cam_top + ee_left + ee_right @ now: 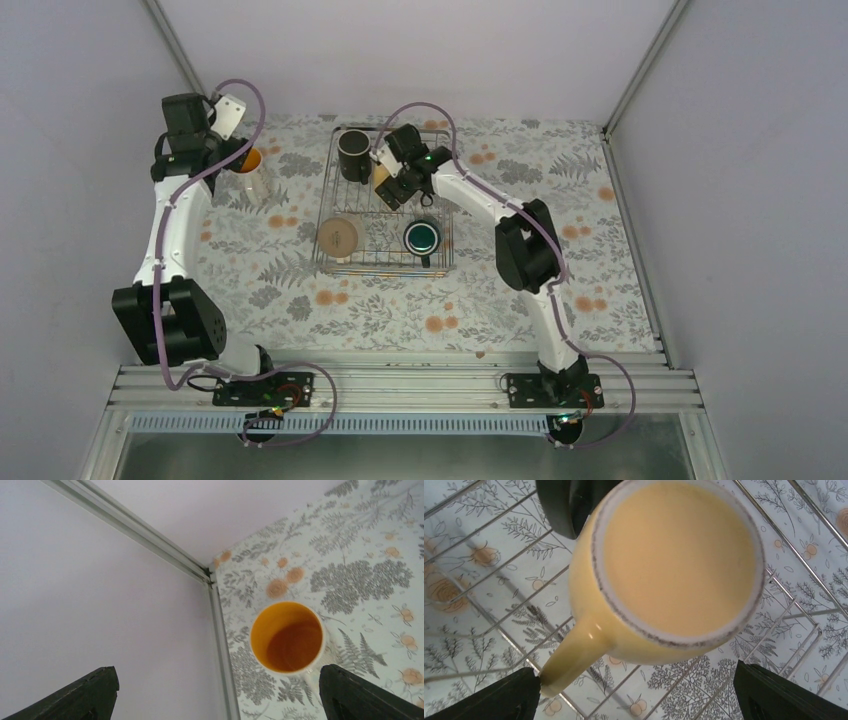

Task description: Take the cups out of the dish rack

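Note:
The wire dish rack (385,268) lies mid-table. In it stand a black cup (353,155) at the back left, a tan cup (338,236) at the front left and a dark green cup (422,237) at the front right. My right gripper (393,182) hovers open over a yellow cup (674,565) in the rack. That cup's handle (569,655) points at, and nearly touches, the left finger (499,697). My left gripper (220,695) is open above an orange-lined cup (287,637) standing on the table near the back left corner. Neither gripper holds anything.
The orange-lined cup, pale on the outside, stands on the flowered tablecloth. The left wall and its metal frame post (220,630) run close beside that cup. The black cup (569,505) stands just to the left of the yellow one.

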Action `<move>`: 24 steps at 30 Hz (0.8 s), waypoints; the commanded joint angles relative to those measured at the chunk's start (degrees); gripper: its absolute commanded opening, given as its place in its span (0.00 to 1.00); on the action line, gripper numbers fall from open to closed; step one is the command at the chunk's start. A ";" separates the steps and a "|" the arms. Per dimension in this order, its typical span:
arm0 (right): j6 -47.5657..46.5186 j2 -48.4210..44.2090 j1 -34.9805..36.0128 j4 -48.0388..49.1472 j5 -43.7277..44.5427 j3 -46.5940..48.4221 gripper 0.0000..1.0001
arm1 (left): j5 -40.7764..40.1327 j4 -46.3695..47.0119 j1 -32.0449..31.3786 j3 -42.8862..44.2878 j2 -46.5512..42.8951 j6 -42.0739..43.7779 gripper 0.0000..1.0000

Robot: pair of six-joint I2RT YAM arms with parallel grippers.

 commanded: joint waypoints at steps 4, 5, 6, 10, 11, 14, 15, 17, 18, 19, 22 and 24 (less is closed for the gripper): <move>1.07 4.89 0.48 -0.83 5.22 7.22 1.00 | 1.18 1.50 0.17 -2.56 -2.11 -1.17 1.00; 0.99 5.53 0.46 -1.06 5.46 7.83 1.00 | 1.55 1.21 0.21 -2.42 -2.20 -1.20 1.00; 0.93 5.93 0.35 -1.23 5.61 8.34 1.00 | 1.91 1.03 0.22 -2.39 -2.24 -1.15 1.00; 1.22 7.05 -0.51 -1.79 5.36 9.22 1.00 | 2.01 1.07 0.21 -2.90 -2.89 -1.27 1.00; 1.24 7.06 -0.71 -1.89 5.38 9.22 1.00 | 2.08 1.10 0.19 -3.16 -3.16 -1.23 1.00; 1.23 6.57 -1.60 -2.13 5.18 9.15 1.00 | 2.39 1.69 0.20 -4.19 -3.93 -1.21 1.00; 1.19 6.27 -2.06 -2.13 5.08 8.95 1.00 | 2.62 1.81 0.22 -4.40 -4.10 -1.18 1.00; 1.16 5.64 -2.85 -1.98 5.05 8.71 1.00 | 3.24 1.90 0.22 -4.85 -4.37 -1.18 1.00; 1.11 5.41 -3.33 -1.96 4.84 8.70 1.00 | 3.38 1.96 0.22 -5.05 -4.43 -1.28 1.00; 1.04 5.17 -3.74 -1.84 4.64 8.69 1.00 | 3.53 2.04 0.22 -5.15 -4.54 -1.29 1.00; 0.85 4.79 -5.33 -1.66 4.15 9.26 1.00 | 3.86 1.87 0.22 -5.18 -4.71 -1.53 1.00; 0.36 5.04 -6.33 -1.88 3.46 10.03 1.00 | 4.06 1.67 0.19 -5.10 -4.80 -1.58 1.00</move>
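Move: The yellow cup stands upside down in the rack, its middle about 5 cm ahead of the open right hand, 3 cm to its left and slightly below. Its handle reaches back to the hand's rear-left finger. The black cup is some 8 cm ahead and 10 cm left; the green cup is roughly 10 cm back and 5 cm right. From the left hand, the yellow cup lies about 6 cm ahead, 33 cm right and 20 cm below. Forward first, sinking slightly, then swinging to its right as well, the right hand works along the yellow cup's right side: about 4.5 cm forward and 3 cm right in all, turning some 5 degrees clockwise. Its fingers stay wide open, the rear-left one against the cup's handle, dragging it along to the right. ##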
